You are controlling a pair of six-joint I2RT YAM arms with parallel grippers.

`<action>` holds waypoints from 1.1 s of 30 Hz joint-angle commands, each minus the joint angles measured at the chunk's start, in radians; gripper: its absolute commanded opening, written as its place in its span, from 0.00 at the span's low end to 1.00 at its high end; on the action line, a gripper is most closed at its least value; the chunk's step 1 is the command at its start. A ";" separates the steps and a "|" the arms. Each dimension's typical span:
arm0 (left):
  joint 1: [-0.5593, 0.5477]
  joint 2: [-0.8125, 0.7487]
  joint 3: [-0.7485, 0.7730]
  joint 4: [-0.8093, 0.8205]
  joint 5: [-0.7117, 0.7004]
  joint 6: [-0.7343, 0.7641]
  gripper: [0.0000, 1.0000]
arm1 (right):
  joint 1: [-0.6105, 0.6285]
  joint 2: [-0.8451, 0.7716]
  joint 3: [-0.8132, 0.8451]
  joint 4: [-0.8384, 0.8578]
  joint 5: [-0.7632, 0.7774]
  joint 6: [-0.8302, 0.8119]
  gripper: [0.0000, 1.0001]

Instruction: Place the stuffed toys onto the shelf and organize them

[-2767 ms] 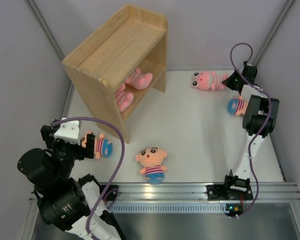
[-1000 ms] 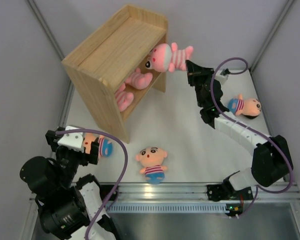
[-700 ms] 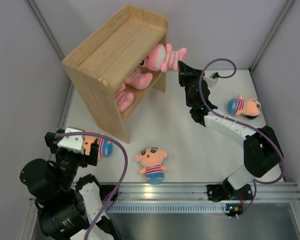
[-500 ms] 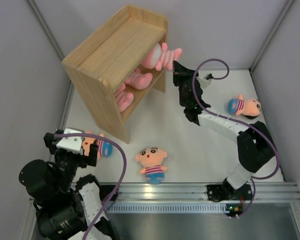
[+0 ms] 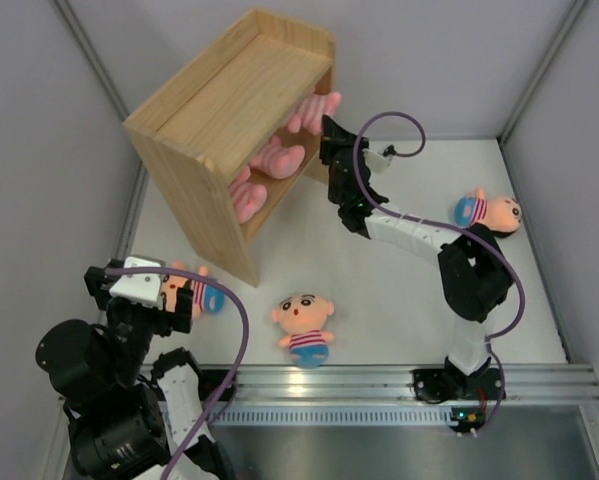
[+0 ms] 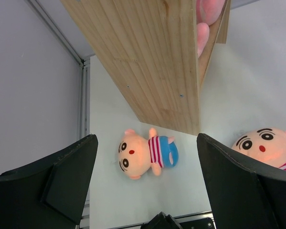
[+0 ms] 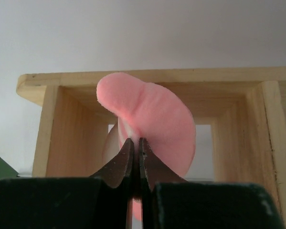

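The wooden shelf [image 5: 229, 105] stands at the back left. My right gripper [image 5: 326, 128] is shut on an all-pink stuffed toy [image 5: 313, 109] and holds it at the mouth of the upper compartment. In the right wrist view the gripper [image 7: 136, 140] pinches that toy [image 7: 154, 114] in front of the shelf [image 7: 147, 76]. Two pink toys [image 5: 276, 158] [image 5: 244, 196] lie on the inner board. My left gripper [image 5: 164, 297] hangs open above a peach toy [image 5: 205, 296]. In the left wrist view the gripper [image 6: 146, 138] has its fingers wide on either side of that toy [image 6: 145, 155].
One peach toy [image 5: 302, 326] lies face up near the front edge, also seen by the left wrist camera [image 6: 264, 148]. Another peach toy [image 5: 489, 212] lies at the far right. Grey walls close in the table on three sides.
My right arm has carried the pink toy leftward, from beside the shelf into the opening of its upper compartment. The left gripper stays open over the peach toy, shifting only slightly.
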State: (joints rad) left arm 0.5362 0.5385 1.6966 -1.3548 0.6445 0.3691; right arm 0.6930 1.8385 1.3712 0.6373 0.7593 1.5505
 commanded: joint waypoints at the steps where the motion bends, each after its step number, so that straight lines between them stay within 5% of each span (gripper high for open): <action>1: -0.012 0.005 -0.002 0.020 -0.029 -0.009 0.91 | 0.039 0.039 0.091 -0.002 0.037 0.037 0.00; 12: -0.038 0.000 -0.005 0.020 -0.080 -0.007 0.91 | 0.057 0.119 0.152 -0.087 0.065 0.085 0.03; 14: -0.039 -0.002 -0.011 0.020 -0.075 -0.009 0.91 | 0.057 0.125 0.154 -0.079 0.055 0.086 0.13; 17: -0.039 -0.003 -0.009 0.019 -0.071 -0.009 0.91 | 0.057 0.119 0.138 -0.053 0.035 0.074 0.46; 24: -0.039 -0.009 -0.009 0.019 -0.075 -0.004 0.91 | 0.057 0.033 0.036 0.013 0.025 -0.055 0.59; 28: -0.039 -0.014 -0.012 0.019 -0.072 -0.002 0.91 | 0.056 -0.109 -0.063 0.073 0.012 -0.368 0.69; 33: -0.045 -0.023 -0.017 0.019 -0.062 -0.002 0.91 | 0.039 -0.306 -0.196 -0.086 0.058 -0.642 0.88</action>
State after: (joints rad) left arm 0.4992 0.5274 1.6859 -1.3548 0.5785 0.3691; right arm 0.7368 1.6867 1.2217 0.5694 0.7803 1.1496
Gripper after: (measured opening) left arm 0.908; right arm 0.863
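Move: The right hand, still holding a pink toy, has the empty spot at the shelf's far end about 4 cm ahead, 7 cm to its left and 7 cm below. At the same lower height, the middle pink toy lies some 3 cm back and 12 cm left, and the near pink toy about 12 cm back and 19 cm left. From the left hand the empty spot is roughly 40 cm ahead, 24 cm right and 14 cm below. The right hand lowers the pink toy leftward about 5 cm, lets go, then backs off rightward, rolling 25 degrees. ##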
